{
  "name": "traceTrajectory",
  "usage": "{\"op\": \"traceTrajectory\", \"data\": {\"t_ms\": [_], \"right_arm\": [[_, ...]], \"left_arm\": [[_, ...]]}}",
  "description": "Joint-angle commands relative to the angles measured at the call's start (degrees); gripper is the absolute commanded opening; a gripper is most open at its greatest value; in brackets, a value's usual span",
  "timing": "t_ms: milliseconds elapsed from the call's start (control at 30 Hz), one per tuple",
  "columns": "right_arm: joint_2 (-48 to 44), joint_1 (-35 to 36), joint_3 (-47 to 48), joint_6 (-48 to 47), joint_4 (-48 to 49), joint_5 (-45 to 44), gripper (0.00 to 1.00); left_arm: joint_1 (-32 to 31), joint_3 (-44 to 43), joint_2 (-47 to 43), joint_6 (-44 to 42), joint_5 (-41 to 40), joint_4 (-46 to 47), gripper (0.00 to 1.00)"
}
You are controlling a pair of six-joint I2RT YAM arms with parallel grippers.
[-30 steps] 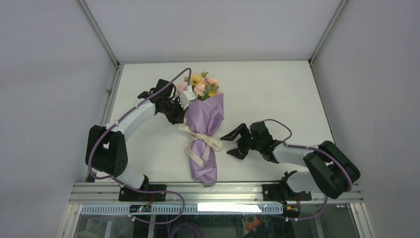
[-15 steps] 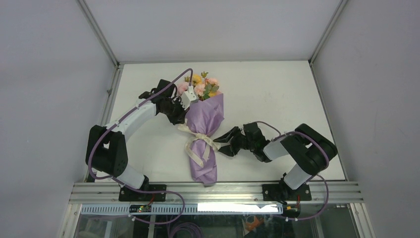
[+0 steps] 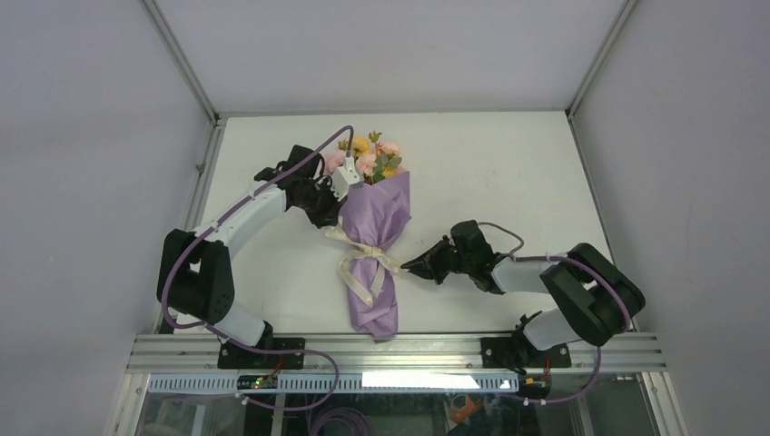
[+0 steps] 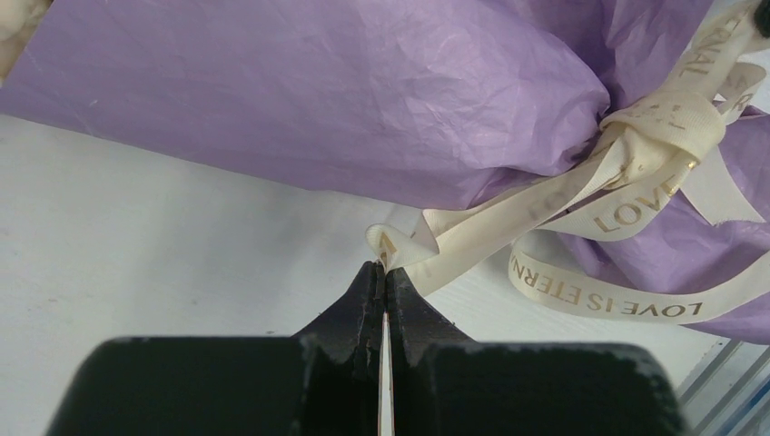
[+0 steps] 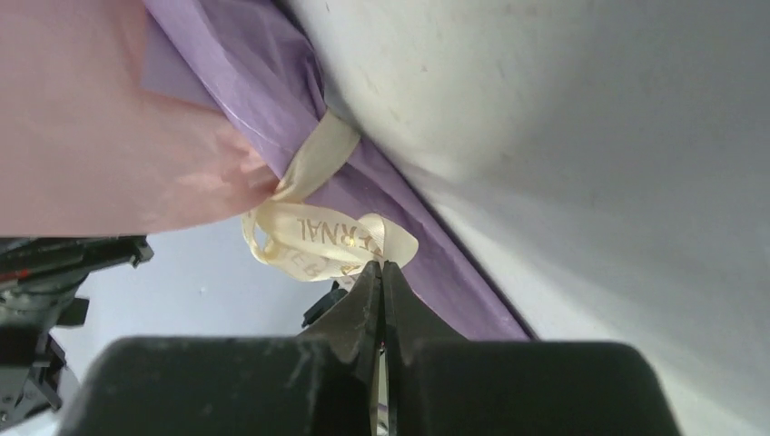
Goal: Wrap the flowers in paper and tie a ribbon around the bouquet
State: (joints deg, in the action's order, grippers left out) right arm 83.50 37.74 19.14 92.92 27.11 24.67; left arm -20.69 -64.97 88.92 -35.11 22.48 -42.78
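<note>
The bouquet (image 3: 377, 213) lies on the white table (image 3: 490, 173), a cone of lilac paper (image 4: 345, 91) with its pink side (image 5: 82, 127) showing in the right wrist view. The yellow and pink flowers (image 3: 368, 159) stick out at the far end. A cream ribbon (image 3: 368, 256) with gold lettering is knotted around the cone's narrow waist (image 4: 649, 136). My left gripper (image 3: 332, 227) (image 4: 383, 269) is shut on the ribbon's left loop. My right gripper (image 3: 407, 266) (image 5: 381, 265) is shut on the right loop (image 5: 318, 238).
An aluminium rail (image 3: 390, 350) runs along the table's near edge under the bouquet's tail. Grey walls close in the table on the left, right and back. The right half of the table is bare white surface.
The right gripper moved left to the bouquet and went from open to shut on the ribbon's right loop. The left arm and the bouquet stayed still.
</note>
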Motion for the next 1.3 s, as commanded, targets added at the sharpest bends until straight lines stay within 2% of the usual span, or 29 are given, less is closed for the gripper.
{"op": "traceTrajectory", "data": {"t_ms": [0, 133, 433, 600, 733, 967, 1067, 1100, 1133, 1167, 1233, 1267], "right_arm": [[-5.7, -4.6, 8.6, -14.1, -20.9, -0.5, 0.00], [-8.9, -9.6, 11.8, -23.0, -33.3, -2.7, 0.00], [-4.3, -16.2, 16.3, -35.6, -41.0, -3.3, 0.00], [-4.2, -21.0, 16.9, -40.0, -44.3, -4.0, 0.00], [-2.8, -21.4, 17.9, -41.7, -45.0, -3.1, 0.00], [-4.0, -24.3, 17.0, -44.2, -47.7, -4.8, 0.00], [-3.5, -22.6, 20.5, -45.7, -47.6, -3.6, 0.00], [-3.1, -21.2, 22.7, -47.3, -48.2, -3.3, 0.00], [-2.6, -20.0, 25.0, -48.5, -48.6, -2.7, 0.00], [-2.1, -19.0, 27.4, -49.1, -49.2, -2.0, 0.00], [-1.6, -18.2, 30.8, -49.5, -49.1, -0.9, 0.00], [-1.5, -17.8, 32.2, -49.7, -49.3, -0.5, 0.00]], "left_arm": [[-0.4, -1.2, -2.3, -1.7, -3.7, 2.4, 0.00], [0.7, 0.6, -3.1, -6.0, -10.8, 3.0, 0.00], [3.8, 7.0, -4.6, -14.5, -18.3, 5.9, 0.00], [6.1, 11.1, -6.0, -19.0, -18.2, 6.8, 0.00], [6.1, 12.2, -7.5, -20.0, -14.9, 5.8, 0.00], [7.8, 15.4, -6.9, -24.6, -18.4, 9.5, 0.00], [7.8, 14.0, -7.4, -24.4, -14.4, 6.8, 0.00], [7.5, 12.6, -7.9, -24.9, -11.7, 5.0, 0.07], [6.9, 11.9, -8.4, -25.0, -9.6, 3.9, 0.22], [6.1, 11.0, -9.0, -24.9, -8.3, 3.2, 0.32], [3.8, 7.5, -9.5, -22.7, -7.4, 2.4, 0.46], [2.6, 5.6, -9.6, -21.4, -7.4, 1.5, 0.48]]}}
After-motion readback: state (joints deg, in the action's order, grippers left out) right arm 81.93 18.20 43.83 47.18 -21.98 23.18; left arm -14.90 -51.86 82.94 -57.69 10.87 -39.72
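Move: The left hand holds one ribbon loop, with the knot about 8 cm to its right, 8 cm back and some 4 cm below; the blossoms are roughly 16 cm ahead and 7 cm to its right. The right hand grips the other loop, with the knot about 9 cm to its left, 5 cm ahead and nearly level in height; the paper's lower end lies about 14 cm back and 8 cm to its left, some 3 cm below. Both hands draw the pinched bow loops apart, away from the knot: the left goes about 9 cm left and some 4 cm down towards the bare table, its fingers tipping nearly 20 degrees steeper, while the right pulls right about 11 cm and forward some 5 cm, its fingers tipping steeper by about 25 degrees. Then the left hand stays out and opens to let its loop go, while the right keeps its loop shut in its fingers and at the end eases a little back left, forward and up. ##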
